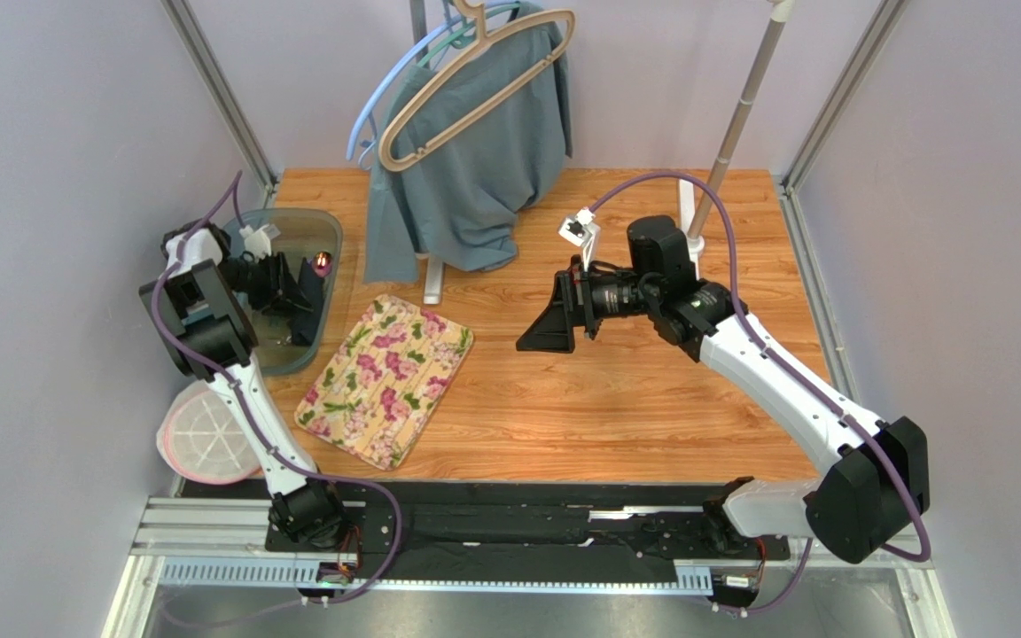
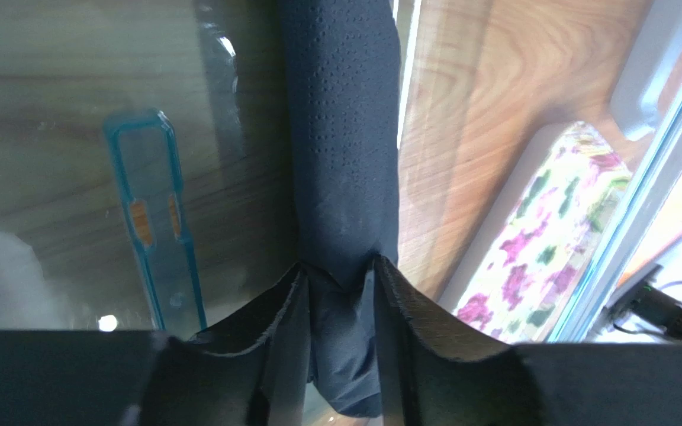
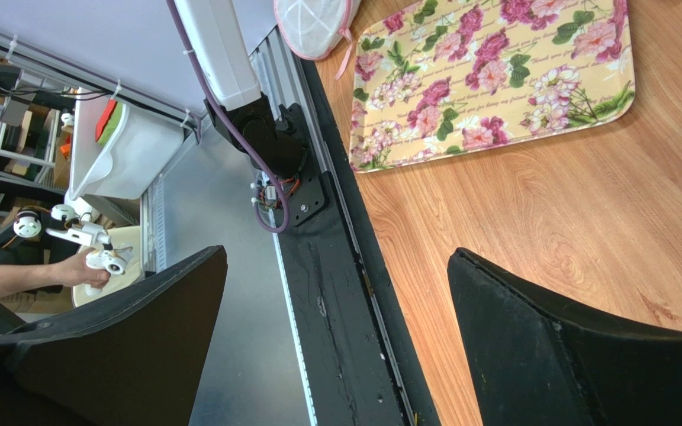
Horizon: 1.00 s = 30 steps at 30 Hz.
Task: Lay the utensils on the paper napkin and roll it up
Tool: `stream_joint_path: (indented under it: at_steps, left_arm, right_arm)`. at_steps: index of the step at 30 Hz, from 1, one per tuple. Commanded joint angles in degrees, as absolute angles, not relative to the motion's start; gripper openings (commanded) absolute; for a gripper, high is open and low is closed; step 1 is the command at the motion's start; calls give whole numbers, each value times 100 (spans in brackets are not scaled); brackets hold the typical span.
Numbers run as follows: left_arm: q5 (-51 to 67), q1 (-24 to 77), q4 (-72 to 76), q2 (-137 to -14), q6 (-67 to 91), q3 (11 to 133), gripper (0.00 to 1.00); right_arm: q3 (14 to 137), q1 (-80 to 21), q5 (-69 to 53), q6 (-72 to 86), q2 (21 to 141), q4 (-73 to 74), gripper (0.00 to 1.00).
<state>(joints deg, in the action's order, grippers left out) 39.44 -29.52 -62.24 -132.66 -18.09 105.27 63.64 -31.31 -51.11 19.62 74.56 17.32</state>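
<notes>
The paper napkin (image 2: 340, 124) is a black roll lying over a tinted glass tray (image 1: 292, 348) at the table's left edge. My left gripper (image 2: 340, 266) has a finger pressed against each side of the roll's near end, which looks pinched narrow there. In the top view that gripper (image 1: 306, 286) hangs over the tray. The utensils are hidden inside the roll in the wrist view; only a small purple gleam (image 1: 322, 262) shows at its far end from above. My right gripper (image 1: 543, 326) hovers over the table's middle, its jaws (image 3: 336, 253) wide open and empty.
A floral mat (image 1: 386, 379) lies beside the tray, toward the front. A grey-teal garment on hangers (image 1: 476, 146) and a stand pole (image 1: 742, 106) are at the back. A white mesh disc with a pink rim (image 1: 210, 432) sits off the front left corner.
</notes>
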Motion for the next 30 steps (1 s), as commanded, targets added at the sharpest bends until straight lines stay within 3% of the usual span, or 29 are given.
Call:
stream_joint_path:
  at_steps: [1, 2, 3, 12, 13, 17, 18, 20, 21, 30]
  left_arm:
    - [3516, -2962, -5933, -12745, -1820, 10459, 40]
    - [3481, -2971, -5915, -12709, -1811, 10450, 40]
    - [3437, -2971, -5889, -12657, -1758, 10415, 47]
    - [2743, -2769, -5547, -11805, -1731, 10064, 51]
    - [2533, -2734, -5502, -11612, -1723, 10029, 63]
    - [2084, -2619, -5335, -11041, -1723, 9766, 64]
    - [2022, -2567, -5222, -10874, -1723, 9704, 84]
    - [1951, -2488, -5203, -10381, -1714, 9598, 90]
    - [1960, -2444, -5273, -10215, -1696, 9598, 99]
    - [1398, -1065, -6028, -8238, -1055, 9502, 99]
  right_arm:
    - [6477, -3111, -5221, 1951, 7348, 1573, 100]
    - [6486, -3111, -5229, 1942, 7348, 1573, 100]
    - [6530, -3111, -5238, 1934, 7330, 1608, 100]
    - [6609, -3111, -5221, 1863, 7198, 1696, 100]
    - [6653, -3111, -5195, 1837, 7163, 1740, 100]
    - [6802, -3094, -4906, 1618, 7014, 2126, 100]
    - [6820, -3085, -4835, 1539, 6970, 2205, 100]
    - [6838, -2980, -4598, 1459, 6821, 2416, 100]
    - [6838, -2927, -4527, 1389, 6759, 2487, 100]
    - [6724, -1732, -3228, 1029, 6170, 3532, 100]
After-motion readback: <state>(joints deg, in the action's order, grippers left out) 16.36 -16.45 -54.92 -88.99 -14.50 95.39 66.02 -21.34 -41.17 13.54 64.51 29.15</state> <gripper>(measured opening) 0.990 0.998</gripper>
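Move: The rolled napkin lies in the bin, between the left hand's part-open fingers, its middle some 2 cm ahead of them and 1 cm lower. The spoon head sticks out about 9 cm ahead and 4 cm right; the bin's middle is roughly 3 cm ahead and 6 cm left. The floral tray lies about 13 cm back and 18 cm right. From the right hand the napkin is around 20 cm ahead, 49 cm left and 24 cm below. The rolled napkin is left in the bin as the left fingers, already partly open around it, spread wide and come free. That hand shifts slightly left, then rises ever faster, about 22 cm, swinging right as its fingers tilt from down-right to ahead and down. Late on, the empty right hand draws off rightward some 8 cm, turning clockwise, fingers still open. ##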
